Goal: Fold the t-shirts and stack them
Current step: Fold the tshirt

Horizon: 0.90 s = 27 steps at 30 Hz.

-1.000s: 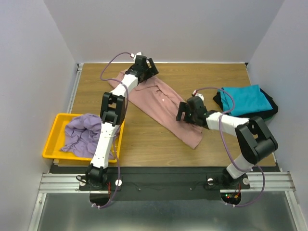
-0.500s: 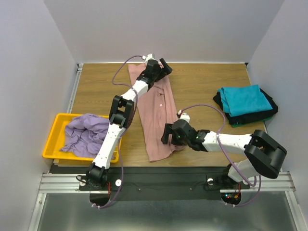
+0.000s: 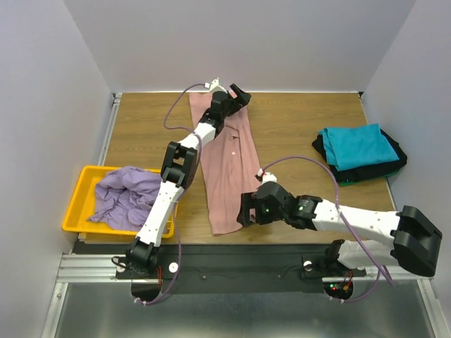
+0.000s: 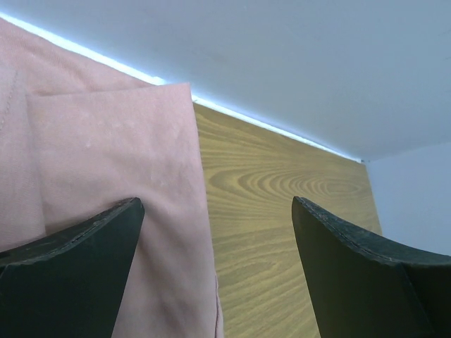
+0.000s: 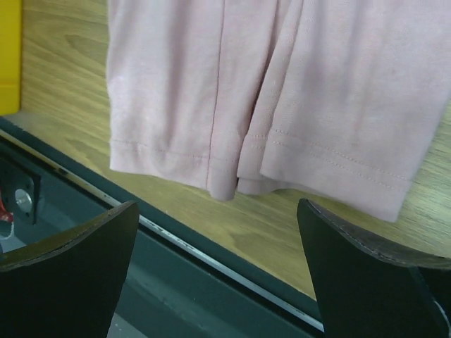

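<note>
A dusty pink t-shirt [image 3: 229,169] lies folded lengthwise as a long strip down the middle of the table. My left gripper [image 3: 238,94] hovers open over its far end, where pink cloth [image 4: 106,155] fills the left of the left wrist view. My right gripper [image 3: 246,209] is open just off the near hem [image 5: 232,169], nothing between its fingers. A lavender t-shirt [image 3: 123,197] is bunched in the yellow bin [image 3: 76,204]. A folded teal t-shirt [image 3: 358,146] rests on a black one [image 3: 394,163] at the right.
The table's near edge and a dark metal rail [image 5: 176,274] run just below the pink hem. The back wall [image 4: 282,56] stands close behind the left gripper. Bare wood [image 3: 303,120] lies between the pink strip and the teal stack.
The pink t-shirt swung from a diagonal to a straight strip running front to back. The right gripper moved toward the near edge and now stands off the hem; the left shifted slightly right.
</note>
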### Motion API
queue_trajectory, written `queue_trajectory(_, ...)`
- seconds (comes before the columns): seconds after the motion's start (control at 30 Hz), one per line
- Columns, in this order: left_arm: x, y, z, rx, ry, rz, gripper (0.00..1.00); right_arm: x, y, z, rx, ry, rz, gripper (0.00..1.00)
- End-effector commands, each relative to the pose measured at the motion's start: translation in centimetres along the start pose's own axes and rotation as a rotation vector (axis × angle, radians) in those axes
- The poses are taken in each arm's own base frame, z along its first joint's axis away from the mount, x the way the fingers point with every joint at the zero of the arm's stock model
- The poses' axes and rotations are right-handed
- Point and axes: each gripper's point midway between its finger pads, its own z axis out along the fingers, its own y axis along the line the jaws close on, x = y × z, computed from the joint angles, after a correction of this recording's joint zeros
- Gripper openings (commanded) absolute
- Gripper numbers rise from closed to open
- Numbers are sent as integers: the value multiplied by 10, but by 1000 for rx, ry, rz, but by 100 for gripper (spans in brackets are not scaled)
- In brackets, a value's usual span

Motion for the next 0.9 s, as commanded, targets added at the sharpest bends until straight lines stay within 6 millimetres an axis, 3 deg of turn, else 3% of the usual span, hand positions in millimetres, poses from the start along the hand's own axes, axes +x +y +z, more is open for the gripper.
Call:
queue_trajectory(0.0, -40, -55, -1, 185, -108, 22, 99, -23, 7, -19, -7, -79, -38, 100)
queue_trajectory(0.07, -40, -74, -6, 244, -85, 35, 99, -36, 5, -28, 22, -128, -40, 100)
queue_trajectory(0.1, -51, -97, -13, 281, -89, 50, 99, -46, 5, -34, 40, -160, -37, 100)
queue_trajectory(0.17, -52, -114, -24, 293, -45, 88, 99, -51, 2, -39, 55, -190, -27, 100)
queue_trajectory(0.2, -77, -152, -41, 333, -74, 133, 99, -53, 0, -41, 61, -202, -12, 100)
queue_trajectory(0.23, -81, -171, -52, 347, -74, 160, 99, -54, -5, -43, 71, -224, 0, 100)
queue_trajectory(0.27, -71, -164, -58, 301, -34, 176, 99, -57, -8, -45, 87, -244, 2, 100)
queue_trajectory(0.3, -99, -206, -86, 342, -67, 214, 99, -64, -14, -49, 111, -285, 2, 100)
queue_trajectory(0.33, -104, -215, -99, 344, -59, 229, 99, -66, -18, -50, 126, -300, 3, 100)
queue_trajectory(0.37, -87, -202, -109, 309, 14, 236, 99, -68, -20, -53, 134, -320, 17, 100)
queue_trajectory(0.4, -112, -233, -141, 341, -11, 248, 99, -69, -22, -55, 134, -334, 51, 100)
queue_trajectory(0.47, -110, -233, -170, 310, 24, 285, 99, -73, -28, -61, 144, -372, 80, 100)
queue_trajectory(0.5, -105, -225, -200, 251, 44, 289, 99, -71, -30, -64, 135, -382, 105, 100)
queue_trajectory(0.53, -99, -219, -216, 218, 46, 297, 99, -71, -31, -65, 130, -387, 115, 100)
queue_trajectory(0.57, -84, -202, -248, 154, 47, 299, 99, -68, -34, -66, 125, -386, 124, 100)
queue_trajectory(0.63, -62, -188, -282, 118, 65, 274, 99, -61, -32, -64, 104, -359, 128, 100)
queue_trajectory(0.67, -27, -140, -300, 13, 114, 254, 99, -57, -32, -62, 100, -344, 126, 100)
queue_trajectory(0.7, -21, -160, -332, 64, 91, 247, 99, -53, -31, -60, 94, -323, 119, 100)
queue_trajectory(0.73, -6, -155, -349, 67, 104, 242, 99, -46, -27, -57, 74, -283, 105, 100)
queue_trajectory(0.77, 22, -137, -378, 25, 132, 202, 99, -42, -26, -55, 72, -261, 82, 100)
queue_trajectory(0.8, 25, -119, -388, -28, 123, 165, 99, -39, -27, -52, 73, -242, 74, 100)
queue_trajectory(0.83, 48, -119, -405, -23, 167, 146, 99, -34, -28, -47, 88, -218, 63, 100)
queue_trajectory(0.87, 61, -107, -418, -49, 204, 139, 99, -33, -30, -45, 98, -208, 59, 100)
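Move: The t-shirt's near end lies some 56 cm back of the left hand, 7 cm to its left and 9 cm below; the shirt's far end is about 5 cm ahead of that hand, 8 cm left, equally low. From the right hand the near end is roughly 3 cm back, 4 cm left and 5 cm below, while the yellow bin lies about 9 cm ahead and 38 cm left, 3 cm below. Pull the open left gripper back from the shirt's far end, slowly at first, then fast: about 40 cm back over the shirt towards its near end, climbing steeply and sinking slightly at the last, fingers tilting up a little. Meanwhile lift the open right gripper some 7 cm off the near end, easing right, tipping up and turning slightly clockwise, then let it start to sink. ##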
